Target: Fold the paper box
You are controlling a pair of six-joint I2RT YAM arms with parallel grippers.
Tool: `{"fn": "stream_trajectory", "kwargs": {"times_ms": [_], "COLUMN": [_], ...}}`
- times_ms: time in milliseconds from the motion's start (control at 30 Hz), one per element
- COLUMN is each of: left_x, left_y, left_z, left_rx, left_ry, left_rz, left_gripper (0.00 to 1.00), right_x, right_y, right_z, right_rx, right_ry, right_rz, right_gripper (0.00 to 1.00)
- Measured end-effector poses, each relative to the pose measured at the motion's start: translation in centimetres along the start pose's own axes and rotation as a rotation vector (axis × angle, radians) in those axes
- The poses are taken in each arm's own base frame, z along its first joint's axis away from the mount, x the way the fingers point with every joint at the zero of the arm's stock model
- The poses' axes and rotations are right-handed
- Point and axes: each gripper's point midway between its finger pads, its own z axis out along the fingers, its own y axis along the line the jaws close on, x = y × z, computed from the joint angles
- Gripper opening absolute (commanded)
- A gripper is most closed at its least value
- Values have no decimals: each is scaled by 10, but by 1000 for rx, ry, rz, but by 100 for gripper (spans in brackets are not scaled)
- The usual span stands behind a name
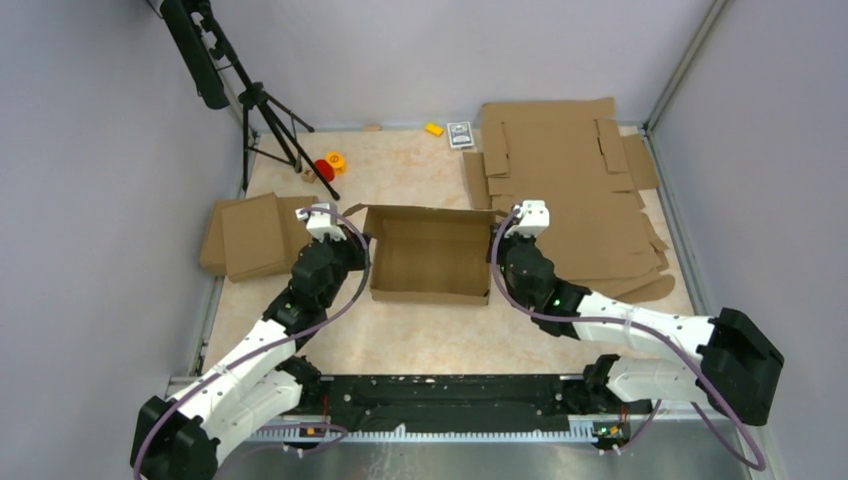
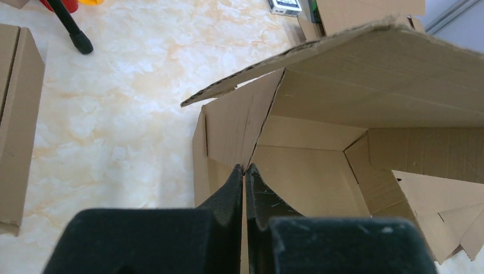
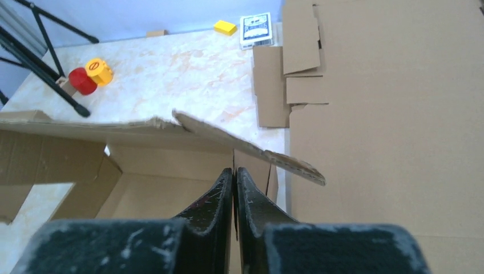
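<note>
The paper box [image 1: 430, 255] is a brown open carton in the middle of the table, with its walls standing and its back flaps splayed outward. My left gripper [image 1: 366, 250] is shut on the carton's left side wall. In the left wrist view its tips [image 2: 244, 169] pinch the wall's top edge, with the paper box [image 2: 308, 171] open beyond them. My right gripper [image 1: 492, 262] is shut on the right side wall. The right wrist view shows its tips [image 3: 234, 170] closed over that thin wall, and the paper box [image 3: 160, 188] spreads to their left.
A pile of flat slotted cardboard sheets [image 1: 570, 190] lies at the back right. Folded cardboard pieces [image 1: 250, 235] sit at the left edge. A black tripod [image 1: 265, 110], a red cylinder [image 1: 324, 169], a yellow disc [image 1: 336, 158], a yellow block [image 1: 434, 129] and a card pack [image 1: 460, 134] stand at the back.
</note>
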Motion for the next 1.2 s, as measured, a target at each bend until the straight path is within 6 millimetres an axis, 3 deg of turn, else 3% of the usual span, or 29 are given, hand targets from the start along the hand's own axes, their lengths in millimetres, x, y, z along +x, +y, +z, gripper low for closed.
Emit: {"fn": "stream_trajectory", "kwargs": {"times_ms": [167,367,467,567,700,833,1000,1200], "left_x": [4,11,14,15,16,17,16,25], "left_y": [2,5,6,7,7,7,7,12], "left_z": [-1,-4,-6,-7,-7,-8,-9,-12], "left_rx": [-2,-1,-2,-2,0,0,1,-20], "left_ry": [13,22,24,24,25,26,26,66], "left_rz": [2,1,1,1,1,-1,-1,9], "left_gripper": [0,0,0,0,0,0,0,0], "right_x": [4,19,33,40,31,15,-15,-97], "right_y": [2,1,0,0,1,-1,-1,43], "right_z": [-11,-30,-45,-62,-86,-105,-109,-81], "right_rx": [-54,-136,-201,-280,-404,-496,-492,-422], "right_ry": [53,148,210,253,226,165,147,198], "right_rz": [-11,-9,-27,-37,-19,3,-29,-81], "right_gripper": [39,62,65,88,91,92,93,91]}}
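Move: The right fingers are on the box's right side flap. From that hand the raised lid's middle lies about 13 cm to the left and 4 cm ahead, near its height. The open box's middle is 13 cm left, 3 cm back and 9 cm below, and the flat cardboard sheets 14 cm right, 7 cm ahead and 14 cm below. From the left hand the lid is about 13 cm right and 4 cm ahead. Opening wide off the side flap, the right hand backs about 11 cm, turning counter-clockwise, then rises as much. ##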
